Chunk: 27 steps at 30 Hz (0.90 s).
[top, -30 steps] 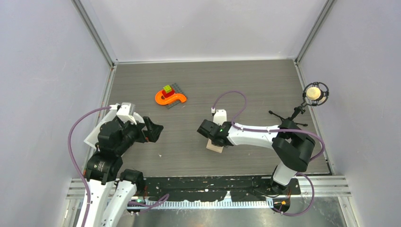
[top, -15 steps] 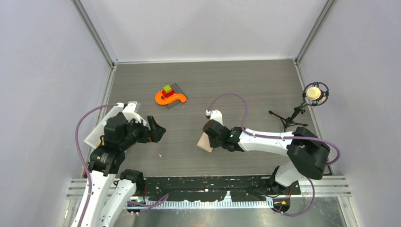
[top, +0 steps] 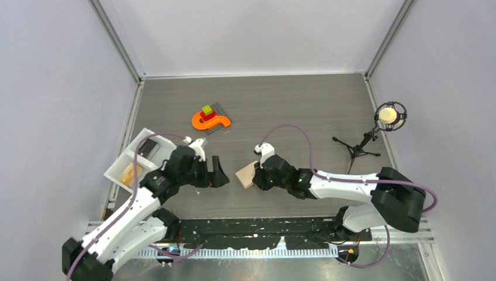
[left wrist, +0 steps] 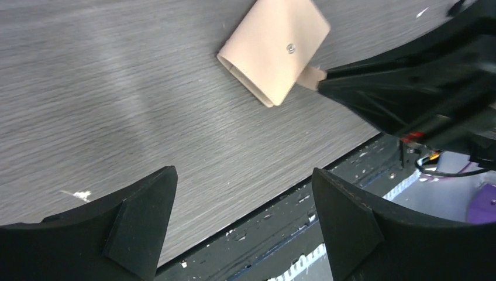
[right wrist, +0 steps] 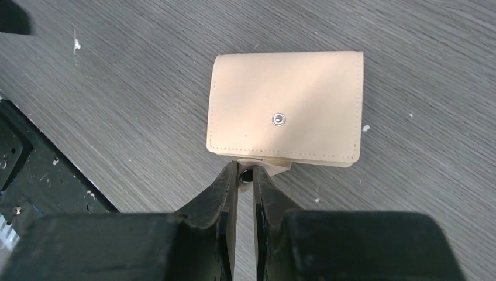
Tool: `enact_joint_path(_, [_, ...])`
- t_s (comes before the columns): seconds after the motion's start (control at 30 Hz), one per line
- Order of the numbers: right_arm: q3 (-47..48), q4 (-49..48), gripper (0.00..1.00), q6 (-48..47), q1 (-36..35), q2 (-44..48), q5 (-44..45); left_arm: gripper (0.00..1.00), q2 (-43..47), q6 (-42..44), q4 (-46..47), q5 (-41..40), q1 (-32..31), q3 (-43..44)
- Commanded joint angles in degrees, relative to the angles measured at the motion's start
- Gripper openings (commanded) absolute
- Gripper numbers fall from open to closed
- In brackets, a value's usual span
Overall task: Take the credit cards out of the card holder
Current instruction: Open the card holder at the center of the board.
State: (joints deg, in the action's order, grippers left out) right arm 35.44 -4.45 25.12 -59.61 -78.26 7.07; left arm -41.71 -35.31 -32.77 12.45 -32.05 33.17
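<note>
The beige card holder [top: 245, 174] lies folded flat on the table, snap stud up; it also shows in the left wrist view [left wrist: 274, 50] and the right wrist view [right wrist: 285, 105]. My right gripper [top: 255, 178] [right wrist: 245, 174] is shut on its small rounded tab [right wrist: 276, 166]. My left gripper [top: 222, 175] [left wrist: 243, 172] is open and empty, just left of the holder, near the table's front edge. No card shows in the holder. A dark flat card [top: 147, 146] and an orange-yellow one [top: 130, 172] lie in the white tray.
The white two-compartment tray [top: 119, 165] stands at the left edge. An orange S-shaped toy [top: 210, 121] with small blocks lies at the back. A microphone on a tripod [top: 374, 136] stands at the right. The black front rail [left wrist: 304, 234] runs close below my left gripper.
My right gripper has dragged the card holder left by its tab. My left arm has swung from over the tray toward the holder, uncovering the tray.
</note>
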Motion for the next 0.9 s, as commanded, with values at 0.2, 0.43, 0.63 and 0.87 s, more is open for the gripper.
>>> enact_joint_path(0.2, [-9.9, -5.4, 0.05, 0.4, -0.2, 15.6, 3.8, 0.87, -18.5, -0.2, 13.4, -10.9, -13.0, 5.0])
enact_joint_path(0.43, [-15.1, -10.9, 0.05, 1.5, -0.1, 23.0, 1.9, 0.88, -30.0, -1.4, 21.8, -8.5, -18.5, 9.8])
enact_joint_path(0.63, [-14.8, -9.0, 0.05, 1.1, -0.1, 25.8, 2.4, 0.89, -34.6, -0.7, 25.2, -7.3, -20.9, 11.1])
enact_joint_path(0.87, [-15.3, -9.7, 0.05, 2.3, -0.1, 27.2, 2.7, 0.88, -37.5, -0.2, 25.2, -10.0, -22.6, 11.6])
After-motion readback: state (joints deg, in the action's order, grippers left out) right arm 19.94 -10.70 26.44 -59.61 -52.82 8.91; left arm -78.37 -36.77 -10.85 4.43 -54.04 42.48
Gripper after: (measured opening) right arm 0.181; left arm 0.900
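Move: The card holder's middle lies about 11 cm to the left hand's right, some 2 cm ahead and 9 below. From the right hand, which already has its strap, the middle is about 4 cm ahead, 2 to the left and 2 lower. The orange toy stands roughly 24 cm ahead of the left hand and 7 to its left; the white tray about 31 cm left and 6 ahead. Both sit about 12 below that hand. Still pinching the strap, the right hand first carries the card holder some 4 cm to the right and slightly back while rising, then mostly rises, about 5 cm in all, its left side rolling up. The left hand sinks, then sweeps right, about 13 cm in all, and turns clockwise some 15 degrees, bringing its wide-open fingers around the holder's near end; whether they touch can't be seen. ##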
